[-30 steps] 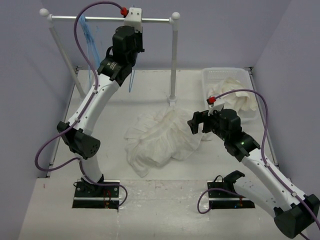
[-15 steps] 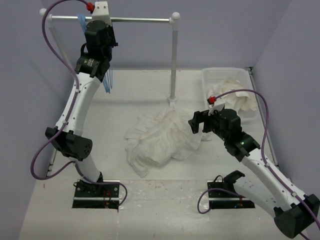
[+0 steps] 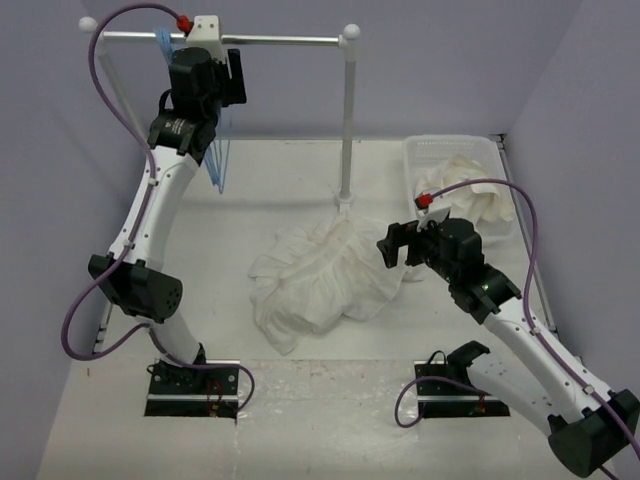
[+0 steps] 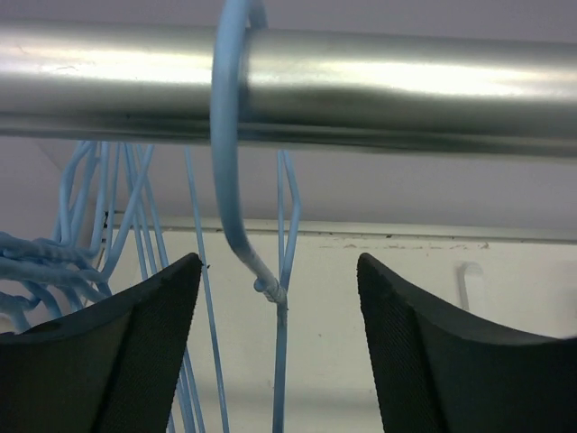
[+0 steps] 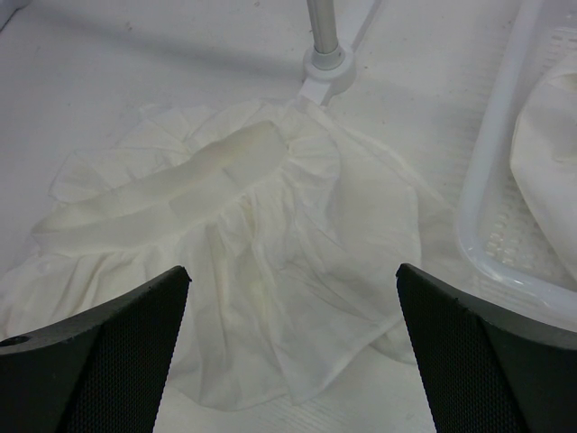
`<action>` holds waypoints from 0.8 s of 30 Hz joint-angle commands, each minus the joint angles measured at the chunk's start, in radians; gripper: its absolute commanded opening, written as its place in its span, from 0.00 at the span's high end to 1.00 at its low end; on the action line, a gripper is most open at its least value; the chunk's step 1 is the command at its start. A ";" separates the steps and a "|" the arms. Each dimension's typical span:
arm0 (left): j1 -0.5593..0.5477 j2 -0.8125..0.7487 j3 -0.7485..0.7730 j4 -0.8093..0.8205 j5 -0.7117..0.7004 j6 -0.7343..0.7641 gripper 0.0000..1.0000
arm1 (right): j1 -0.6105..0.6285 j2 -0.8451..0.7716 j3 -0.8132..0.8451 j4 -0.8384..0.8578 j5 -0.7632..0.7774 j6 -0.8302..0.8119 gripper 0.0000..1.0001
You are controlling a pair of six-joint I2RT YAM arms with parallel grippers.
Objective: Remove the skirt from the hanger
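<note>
The skirt point(image 3: 320, 275), white and gathered, lies crumpled on the table; the right wrist view shows its waistband uppermost point(image 5: 252, 234). The light-blue hanger point(image 3: 222, 158) is bare. Its hook point(image 4: 225, 135) sits over the metal rail point(image 4: 406, 86). My left gripper point(image 3: 222, 80) is up at the rail and open. Its jaws point(image 4: 278, 271) stand on either side of the hanger's twisted neck and do not touch it. My right gripper point(image 3: 395, 245) hovers wide open well above the skirt's right side point(image 5: 293, 280), with nothing between its fingers.
Several more blue hangers point(image 4: 81, 225) bunch at the rail's left end point(image 3: 165, 45). The rail's right post point(image 3: 347, 120) stands just behind the skirt. A white plastic bin point(image 3: 440, 142) at the back right holds an off-white cloth point(image 3: 470, 190).
My left arm carried the hanger leftward along the rail, then its jaws opened and let go, leaving the hanger hooked on the rail. The right arm and the skirt have not moved.
</note>
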 commanded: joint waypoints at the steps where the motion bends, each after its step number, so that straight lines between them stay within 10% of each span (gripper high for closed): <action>1: 0.001 -0.075 0.022 -0.014 0.034 -0.012 0.22 | 0.000 -0.020 0.010 0.003 0.019 -0.009 0.01; 4: 0.000 -0.112 0.034 -0.052 0.093 -0.032 0.01 | 0.000 -0.028 0.016 -0.003 -0.001 -0.005 0.01; 11: 0.000 -0.253 0.000 -0.138 0.232 -0.056 0.00 | 0.000 -0.043 0.011 0.000 -0.012 -0.001 0.01; 19: 0.015 -0.372 -0.128 -0.322 -0.210 -0.076 0.00 | 0.000 -0.027 0.004 0.008 -0.036 -0.009 0.01; 24: 0.166 -0.394 -0.245 -0.374 -0.092 -0.121 0.00 | 0.000 -0.005 0.004 0.008 -0.044 -0.009 0.01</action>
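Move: The skirt lies spread on the table, its middle some 27 cm back from the left hand, 20 cm to its right and 41 cm below. The emptied hanger's neck stands free between the left fingertips, about 1 cm ahead; the rail crosses roughly 4 cm ahead and 5 cm above, and the bundle of hangers hangs 4 cm ahead, 9 cm to the left and a little lower. From the right hand, the skirt is about 15 cm left, 2 cm back and 20 cm below. Backing away from the rail by about 14 cm, the left hand spreads its half-open fingers fully and leaves the hanger's neck, rising some 8 cm as it goes. Near the end of the retreat it swings roughly 9 cm left, to the near side of the hanger bundle, and sinks about 5 cm, the wrist swinging round counter-clockwise after a slight clockwise turn. ##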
